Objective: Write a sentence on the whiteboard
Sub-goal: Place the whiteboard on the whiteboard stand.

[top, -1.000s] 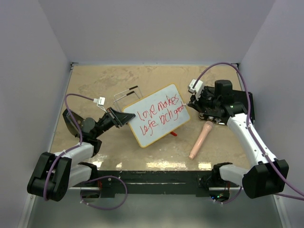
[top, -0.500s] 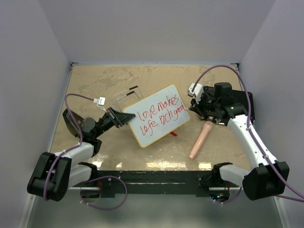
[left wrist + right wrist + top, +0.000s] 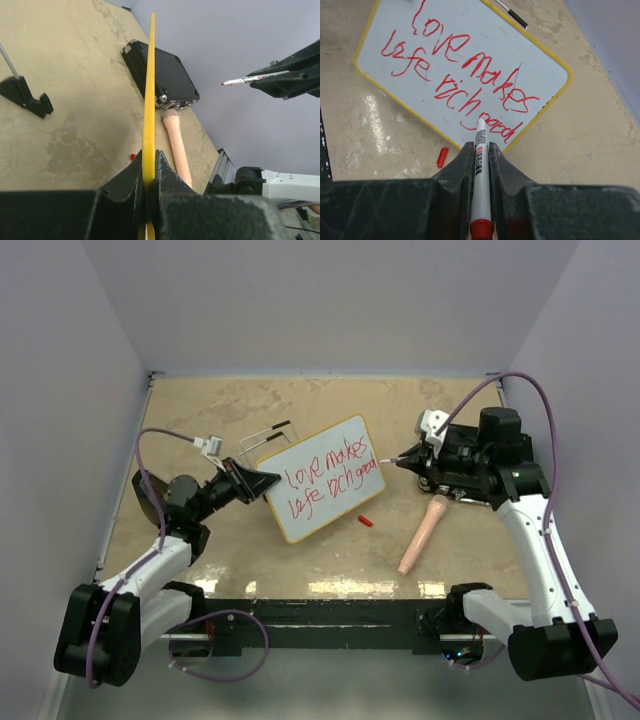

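The whiteboard (image 3: 345, 445), white with a thin yellow rim, is raised at a tilt over the middle of the table. My left gripper (image 3: 266, 483) is shut on its left edge; in the left wrist view the rim (image 3: 148, 90) runs edge-on between the closed jaws (image 3: 148, 162). The sentence (image 3: 330, 480) fills the board in two red handwritten lines (image 3: 465, 80). My right gripper (image 3: 408, 457) is shut on a white marker (image 3: 480, 165) with a red end. The marker's tip hovers just off the board's right edge, apart from it.
A red marker cap (image 3: 366, 521) lies on the table below the board. A peach-coloured handle (image 3: 421, 534) lies at the right. A black case (image 3: 167, 75) sits beneath the right arm. A wire stand with black feet (image 3: 265, 436) is behind the board.
The right gripper has drawn back to the right with the marker, off the board face. The left gripper has shifted the board up and left, uncovering the red cap.
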`<state>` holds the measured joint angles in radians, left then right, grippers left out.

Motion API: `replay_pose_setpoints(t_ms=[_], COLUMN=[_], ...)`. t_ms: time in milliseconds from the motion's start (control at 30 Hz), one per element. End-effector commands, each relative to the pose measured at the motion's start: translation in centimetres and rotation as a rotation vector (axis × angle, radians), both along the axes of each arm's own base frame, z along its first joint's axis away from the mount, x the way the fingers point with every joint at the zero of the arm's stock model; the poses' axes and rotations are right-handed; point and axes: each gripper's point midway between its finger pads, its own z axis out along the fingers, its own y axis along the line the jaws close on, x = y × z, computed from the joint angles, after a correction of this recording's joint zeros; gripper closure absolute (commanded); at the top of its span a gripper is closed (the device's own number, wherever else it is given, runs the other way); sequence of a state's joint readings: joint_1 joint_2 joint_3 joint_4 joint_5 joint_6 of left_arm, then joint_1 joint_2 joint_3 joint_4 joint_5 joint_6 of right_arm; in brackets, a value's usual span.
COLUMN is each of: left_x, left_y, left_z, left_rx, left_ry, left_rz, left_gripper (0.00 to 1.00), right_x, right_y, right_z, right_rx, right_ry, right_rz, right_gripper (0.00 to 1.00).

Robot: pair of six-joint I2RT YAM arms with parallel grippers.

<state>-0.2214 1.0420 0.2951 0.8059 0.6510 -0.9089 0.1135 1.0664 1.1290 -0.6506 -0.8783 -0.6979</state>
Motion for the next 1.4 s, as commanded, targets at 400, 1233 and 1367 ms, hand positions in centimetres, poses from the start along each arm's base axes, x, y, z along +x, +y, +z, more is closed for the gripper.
replay_pose_setpoints(t_ms=[400, 1233, 1367], left_x=[6.6, 12.1, 12.4], left_y=[7.5, 12.1, 12.4], left_z=[13.1, 3.4, 1.6], left_rx=[0.254, 0.297, 0.314], left_ry=[-0.525, -0.355, -0.336], left_rz=[0.026, 0.009, 0.022], left_gripper=[1.00, 1.00, 1.00], right_x=[-2.7, -2.9, -2.8], right_y=[0.3, 0.1, 0.1], right_z=[-0.2, -1.2, -1.3], right_rx=[0.101, 0.083, 0.081], right_ry=[-0.022, 0.002, 0.004], right_rz=[0.117, 0.114, 0.114], right_gripper=[1.00, 1.00, 1.00])
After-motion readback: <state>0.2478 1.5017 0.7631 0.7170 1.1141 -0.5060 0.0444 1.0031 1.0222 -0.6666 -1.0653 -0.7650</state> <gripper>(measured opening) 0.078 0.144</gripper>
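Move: About 12 cm ahead of the left hand, neither left nor right of it and some 14 cm lower, stands the whiteboard stand, its feet hidden by the held board. The red cap lies roughly 24 cm to this hand's right and 3 cm back; the dark wedge-shaped box is about 33 cm to its left and 2 cm ahead. From the right hand the stand is some 31 cm left, 12 cm ahead and 20 cm down. Carrying the whiteboard, still pinched by its left edge, the left hand swings about 12 cm forward and as far left, arching up nearly 10 cm and then sinking almost all of that towards the stand. Its wrist ends rolled some 20 degrees, clockwise seen from behind the hand, tilting the board steeper. The right hand keeps the marker and draws back a little. ##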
